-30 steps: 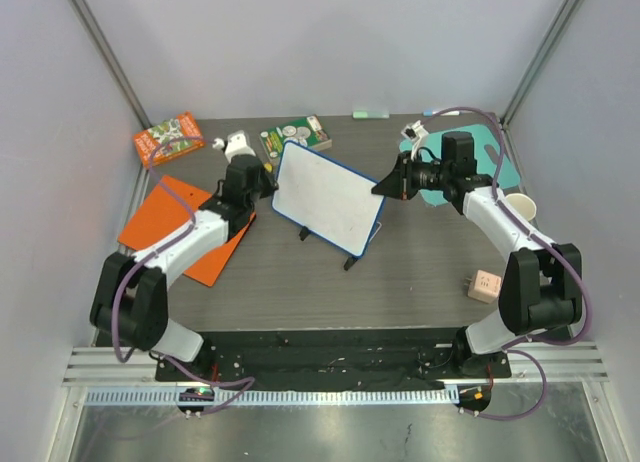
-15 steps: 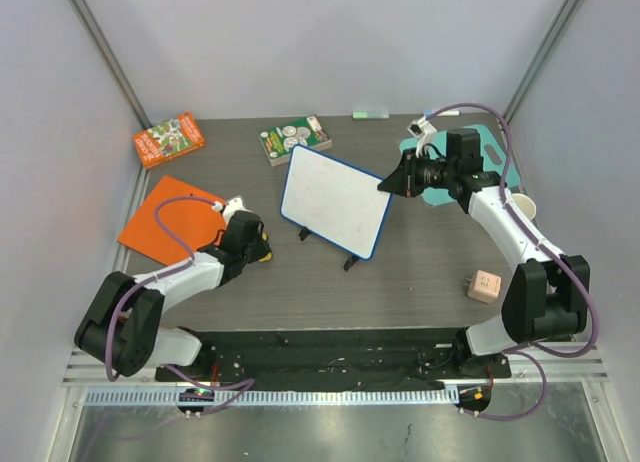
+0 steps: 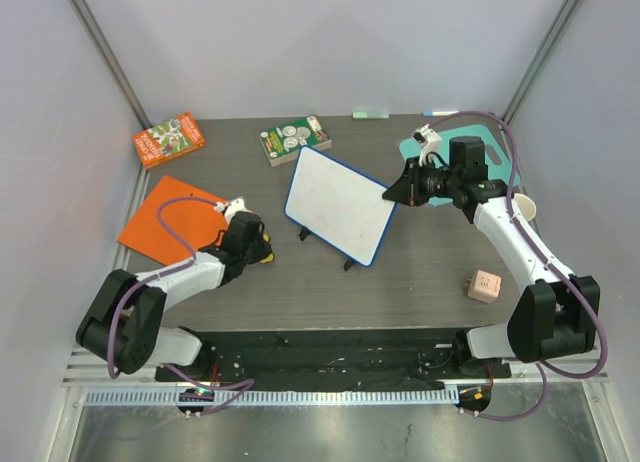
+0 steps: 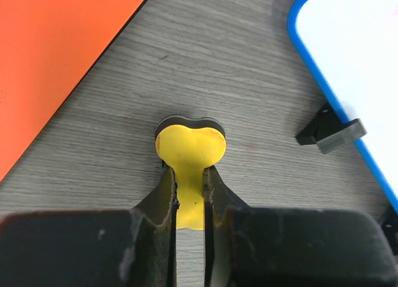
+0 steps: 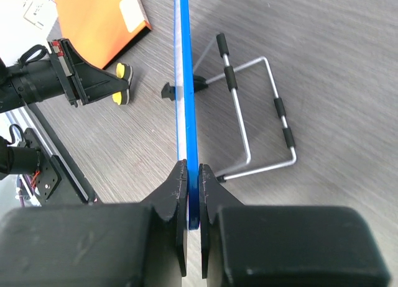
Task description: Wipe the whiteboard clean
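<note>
The whiteboard [image 3: 340, 204], white with a thin blue frame, stands tilted mid-table with its face blank. My right gripper [image 3: 392, 191] is shut on its right edge; the right wrist view shows the blue frame [image 5: 185, 82] clamped between the right gripper's [image 5: 193, 175] jaws. A yellow eraser [image 4: 189, 144] with a dark underside is pinched in my left gripper [image 4: 189, 173], low at the tabletop. This left gripper [image 3: 262, 252] is to the near left of the board and apart from it. Two black feet [image 4: 326, 132] of the whiteboard [image 4: 354, 45] show in the left wrist view.
A flat orange board [image 3: 160, 222] lies at the left, beside my left arm. A teal cutting board [image 3: 497, 152], a paper cup [image 3: 524, 204] and a small pink box [image 3: 485, 285] are at the right. Two printed packets [image 3: 168, 139] [image 3: 295, 139] lie at the back. A wire stand [image 5: 255, 113] sits behind the whiteboard.
My left gripper has pulled back from the whiteboard's upper left edge to the near left of the table, then stayed there. The right gripper has shifted the board slightly right.
</note>
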### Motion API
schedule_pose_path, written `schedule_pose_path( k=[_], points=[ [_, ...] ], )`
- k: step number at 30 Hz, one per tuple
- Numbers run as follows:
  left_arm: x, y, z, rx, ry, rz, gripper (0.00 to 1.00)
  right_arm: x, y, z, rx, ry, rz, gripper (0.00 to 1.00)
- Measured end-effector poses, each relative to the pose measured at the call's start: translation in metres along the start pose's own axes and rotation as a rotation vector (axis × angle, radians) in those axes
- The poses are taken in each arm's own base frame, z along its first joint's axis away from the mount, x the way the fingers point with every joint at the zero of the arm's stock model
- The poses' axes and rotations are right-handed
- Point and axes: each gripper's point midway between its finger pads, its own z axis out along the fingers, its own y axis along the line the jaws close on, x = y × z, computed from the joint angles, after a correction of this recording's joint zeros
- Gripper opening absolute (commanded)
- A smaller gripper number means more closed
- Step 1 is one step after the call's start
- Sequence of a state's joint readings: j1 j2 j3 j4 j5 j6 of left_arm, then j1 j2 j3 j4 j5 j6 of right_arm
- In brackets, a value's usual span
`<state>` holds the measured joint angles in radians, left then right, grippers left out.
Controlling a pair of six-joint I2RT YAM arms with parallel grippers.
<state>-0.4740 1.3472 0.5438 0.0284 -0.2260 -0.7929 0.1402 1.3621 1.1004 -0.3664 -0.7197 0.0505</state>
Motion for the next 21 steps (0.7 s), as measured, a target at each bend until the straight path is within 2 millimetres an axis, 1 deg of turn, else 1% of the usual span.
schedule_pose_path(
  k=[1, 2, 3, 4, 5, 7, 8, 10, 11, 15, 16, 17, 21],
  points=[
    [0.002, 0.001, 0.001, -0.004, 0.006, 0.011, 0.13, 0.002, -0.001, 0.0, 0.006, 0.006, 0.007, 0.01],
    [0.003, 0.003, 0.003, -0.01, 0.013, 0.019, 0.21, 0.003, -0.001, -0.001, 0.012, 0.012, 0.013, 0.01],
    [0.004, 0.003, 0.005, -0.015, 0.018, 0.025, 0.26, 0.005, -0.002, -0.001, 0.02, 0.016, 0.02, 0.01],
    [0.004, 0.002, 0.006, -0.016, 0.021, 0.033, 0.36, 0.007, -0.003, -0.001, 0.029, 0.02, 0.024, 0.01],
    [0.003, 0.002, 0.007, -0.015, 0.021, 0.042, 0.5, 0.01, -0.004, -0.001, 0.035, 0.024, 0.029, 0.01],
    [0.0, -0.001, 0.008, -0.011, 0.016, 0.057, 0.56, 0.017, -0.004, 0.001, 0.052, 0.039, 0.04, 0.01],
    [-0.002, -0.003, 0.008, -0.008, 0.014, 0.064, 0.61, 0.02, -0.005, 0.001, 0.06, 0.046, 0.047, 0.01],
    [-0.007, -0.006, 0.008, -0.003, 0.007, 0.078, 0.65, 0.023, -0.006, 0.002, 0.077, 0.056, 0.054, 0.01],
    [-0.009, -0.008, 0.008, 0.0, 0.003, 0.085, 0.71, 0.024, -0.006, 0.003, 0.081, 0.058, 0.055, 0.01],
    [-0.022, -0.016, 0.006, 0.015, -0.021, 0.121, 0.86, 0.025, -0.005, 0.002, 0.095, 0.064, 0.054, 0.01],
    [-0.024, -0.018, 0.006, 0.017, -0.025, 0.13, 0.92, 0.025, -0.005, 0.002, 0.095, 0.066, 0.055, 0.01],
    [-0.026, -0.018, 0.006, 0.017, -0.028, 0.139, 1.0, 0.023, -0.004, 0.001, 0.096, 0.066, 0.054, 0.01],
    [-0.03, -0.017, 0.004, 0.001, -0.03, 0.172, 1.0, 0.012, 0.001, -0.004, 0.099, 0.074, 0.025, 0.01]
  ],
)
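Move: The left hand already holds the eraser low at the table, its middle about 1 cm ahead of and 1 cm below the hand point. The orange box's middle is some 17 cm left, 5 ahead and 1 below; the whiteboard's middle about 15 right, 5 ahead and 11 higher. From the right hand, gripping its right edge, the whiteboard's middle is roughly 9 cm left, 3 back and 5 below; the eraser is about 24 left, 5 back and 18 below. Down by barely a centimetre, the left hand sets the eraser on the table, then opens wide from its grip, the left finger pushing the eraser leftward towards the orange box; while opening it eases forward and up about 3 cm each way. The right hand keeps its hold on the whiteboard's edge, sinking some 2 cm and drawing slightly back before rising most of the way again. ##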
